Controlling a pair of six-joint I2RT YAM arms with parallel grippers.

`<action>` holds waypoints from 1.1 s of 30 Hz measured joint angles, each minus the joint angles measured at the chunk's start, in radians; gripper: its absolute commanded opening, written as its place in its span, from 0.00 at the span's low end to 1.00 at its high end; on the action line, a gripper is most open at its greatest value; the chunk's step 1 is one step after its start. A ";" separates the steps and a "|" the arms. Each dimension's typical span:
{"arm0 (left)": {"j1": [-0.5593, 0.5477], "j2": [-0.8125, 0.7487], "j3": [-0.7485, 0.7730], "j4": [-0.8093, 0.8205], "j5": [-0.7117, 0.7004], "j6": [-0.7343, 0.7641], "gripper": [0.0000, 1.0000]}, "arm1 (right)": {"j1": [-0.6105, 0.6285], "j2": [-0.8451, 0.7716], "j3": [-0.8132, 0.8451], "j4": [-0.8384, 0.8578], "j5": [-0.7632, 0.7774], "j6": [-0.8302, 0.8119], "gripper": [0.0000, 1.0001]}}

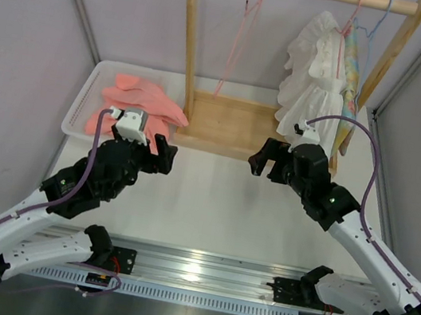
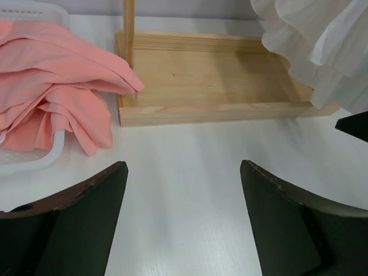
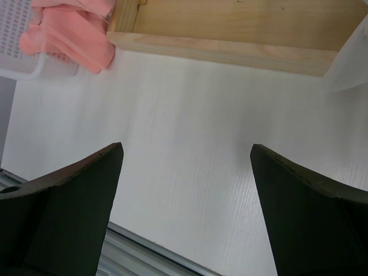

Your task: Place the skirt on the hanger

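The salmon-pink skirt [image 1: 140,101] lies crumpled in a white basket [image 1: 83,96] at the left, one fold spilling over the rim toward the rack; it also shows as skirt [image 2: 52,86] and skirt [image 3: 72,26]. The thin pink hanger [image 1: 237,45] hangs bare from the rack's top rod, left of centre. My left gripper [image 1: 164,155] hovers open just right of the basket, nothing between its fingers [image 2: 86,207]. My right gripper [image 1: 267,157] is open over the table in front of the rack base, fingers [image 3: 305,201] apart.
A wooden rack [image 1: 188,49] with a tray base [image 1: 228,124] stands at the back. On its rod at the right hang a white ruffled garment [image 1: 313,78] on a pink hanger and a pastel patterned garment [image 1: 355,64] on a blue one. Grey walls close both sides.
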 measured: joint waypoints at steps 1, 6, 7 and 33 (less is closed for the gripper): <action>0.000 0.001 0.000 0.000 0.000 -0.001 0.85 | 0.000 -0.002 0.000 0.000 0.000 0.000 0.99; 0.000 0.014 0.000 0.000 0.000 -0.008 0.86 | 0.000 -0.016 -0.007 0.001 0.000 0.000 0.99; 0.000 0.024 0.000 0.000 -0.001 -0.009 0.87 | 0.000 -0.017 -0.008 0.001 -0.001 0.000 0.99; 0.436 1.050 0.583 -0.044 0.051 0.126 0.86 | -0.031 -0.076 -0.010 -0.015 -0.103 -0.024 0.99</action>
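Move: The pink skirt lies heaped in the white basket, its middle about 27 cm ahead of the left hand, 13 cm to its left and 24 cm below. The basket's middle is some 4 cm left of the skirt's; the foot of the rack's left post stands about 30 cm ahead of the left hand, 4 cm right and 28 cm below. From the right hand, the skirt is roughly 20 cm ahead, 48 cm left and 18 cm below. Left hand reaches about 22 cm forward, dropping some 12 cm towards the skirt's right end, tipping open fingers downward. ##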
